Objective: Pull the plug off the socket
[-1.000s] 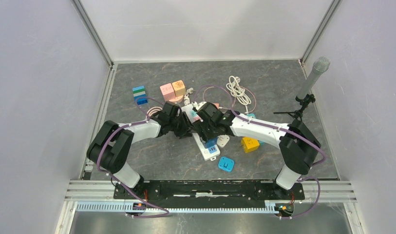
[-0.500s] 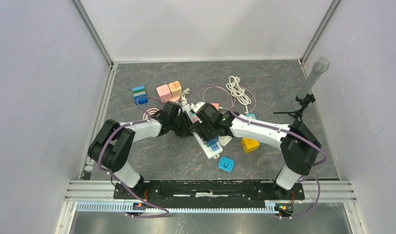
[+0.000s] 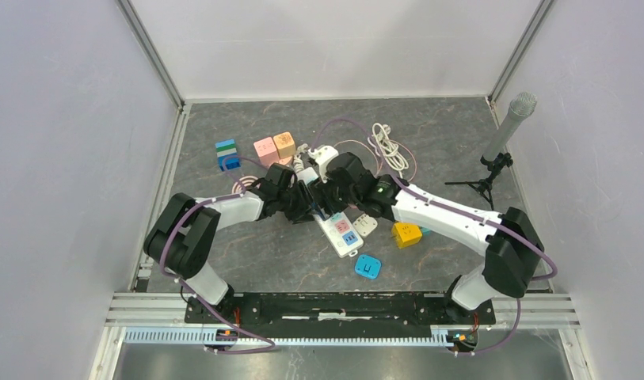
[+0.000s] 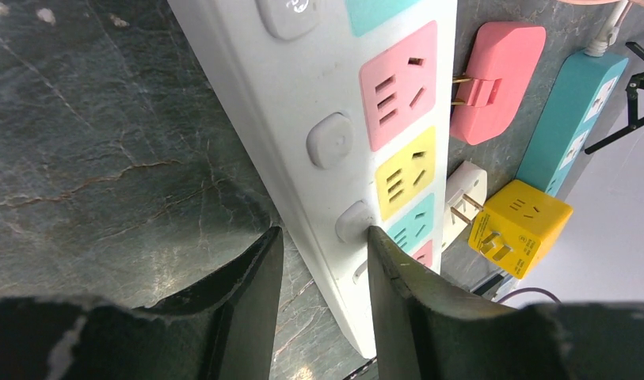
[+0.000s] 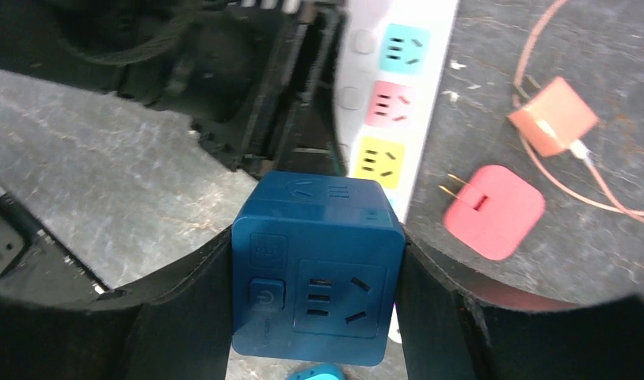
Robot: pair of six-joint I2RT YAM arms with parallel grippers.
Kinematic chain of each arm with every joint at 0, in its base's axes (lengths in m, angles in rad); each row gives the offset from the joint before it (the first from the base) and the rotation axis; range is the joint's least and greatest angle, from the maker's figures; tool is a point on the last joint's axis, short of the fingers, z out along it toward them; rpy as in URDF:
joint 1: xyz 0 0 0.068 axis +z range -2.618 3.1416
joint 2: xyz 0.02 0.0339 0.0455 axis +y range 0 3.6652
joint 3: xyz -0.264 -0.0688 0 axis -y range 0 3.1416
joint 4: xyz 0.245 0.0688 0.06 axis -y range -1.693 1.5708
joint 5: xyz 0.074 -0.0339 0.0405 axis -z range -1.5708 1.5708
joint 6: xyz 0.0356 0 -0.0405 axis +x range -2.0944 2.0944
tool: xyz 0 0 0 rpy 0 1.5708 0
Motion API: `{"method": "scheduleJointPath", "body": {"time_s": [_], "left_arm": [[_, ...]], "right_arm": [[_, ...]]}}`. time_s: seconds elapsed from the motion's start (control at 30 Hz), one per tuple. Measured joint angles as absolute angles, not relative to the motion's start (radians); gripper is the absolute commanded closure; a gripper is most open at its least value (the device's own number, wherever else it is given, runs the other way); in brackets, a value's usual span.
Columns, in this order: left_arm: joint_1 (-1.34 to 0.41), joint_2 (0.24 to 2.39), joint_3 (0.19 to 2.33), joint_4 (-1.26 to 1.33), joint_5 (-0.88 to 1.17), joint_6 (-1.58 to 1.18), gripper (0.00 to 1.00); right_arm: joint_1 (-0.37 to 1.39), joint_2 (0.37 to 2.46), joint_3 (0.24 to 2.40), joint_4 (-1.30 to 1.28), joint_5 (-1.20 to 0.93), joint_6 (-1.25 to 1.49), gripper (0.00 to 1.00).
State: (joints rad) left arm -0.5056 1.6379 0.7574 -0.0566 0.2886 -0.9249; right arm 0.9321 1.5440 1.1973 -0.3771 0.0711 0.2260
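Observation:
A white power strip [image 3: 346, 236] [image 4: 334, 95] with pink, yellow and teal sockets lies mid-table. My left gripper [image 3: 305, 203] [image 4: 322, 241] straddles its long edge, one finger [image 4: 243, 301] down on the table side and the other [image 4: 402, 301] on the strip's top by a button. A dark blue cube plug [image 5: 318, 273] with a power button sits between the fingers of my right gripper [image 3: 330, 196] [image 5: 314, 277], which is shut on it. The cube hangs above the strip [image 5: 394, 87], clear of the sockets; its pins are hidden.
A red flat plug [image 5: 493, 210] and an orange charger [image 5: 553, 119] on a cable lie right of the strip. A yellow cube [image 3: 405, 234], white plug [image 3: 364, 227], blue adapter [image 3: 368, 266], pink and orange cubes [image 3: 274, 146], coiled white cable [image 3: 388, 146] and microphone stand [image 3: 501, 138] surround it.
My right gripper has moved up and toward the back with the blue cube, leaving the strip's near sockets uncovered. The left gripper and strip stay put.

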Motion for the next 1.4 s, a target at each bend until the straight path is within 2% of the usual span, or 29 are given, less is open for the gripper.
{"method": "scheduleJointPath", "body": {"time_s": [0.5, 0.6, 0.7, 0.83, 1.03, 1.23, 1.4], "left_arm": [[-0.506, 1.580, 0.773, -0.199, 0.233, -0.901, 0.37], [-0.506, 1.567, 0.775, -0.237, 0.225, -0.886, 0.32], [-0.506, 1.539, 0.775, -0.293, 0.212, -0.869, 0.26], [-0.506, 1.504, 0.776, -0.357, 0.210, -0.847, 0.19], [-0.505, 1.457, 0.809, -0.448, 0.181, -0.823, 0.10], [-0.500, 1.405, 0.863, -0.520, 0.130, -0.792, 0.05], [-0.494, 1.371, 0.906, -0.600, 0.059, -0.764, 0.00]], "right_arm": [[0.664, 1.500, 1.097, -0.472, 0.194, 0.282, 0.98], [0.607, 1.513, 1.066, -0.485, 0.194, 0.283, 0.83], [0.563, 1.538, 1.048, -0.488, 0.174, 0.280, 0.64], [0.514, 1.578, 1.046, -0.487, 0.117, 0.270, 0.49], [0.490, 1.623, 1.053, -0.486, 0.067, 0.257, 0.20], [0.489, 1.636, 1.070, -0.487, 0.066, 0.236, 0.03], [0.489, 1.633, 1.108, -0.484, 0.072, 0.219, 0.02]]}}
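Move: The blue plug cube is already off the power strip, in the right fingers; the open patch for it is about 17 cm to that hand's right, 6 cm ahead and 11 cm lower. The pink plug lies about 7 cm left of that patch, the teal strip 9 cm right and 4 cm nearer, the white plug 5 cm left and 8 cm nearer. From the left hand, at the power strip's left edge, the patch is some 20 cm right and 5 cm farther out. The blue cube is carried right about 17 cm and somewhat forward by the right hand, first level, then down about 10 cm beside the pink plug, the wrist turning some 25 degrees clockwise and tipping down; the fingers open wide and start backing up off the cube. The left hand leaves the power strip, going left and back a few centimetres, then rising about 5 cm while opening wide. ##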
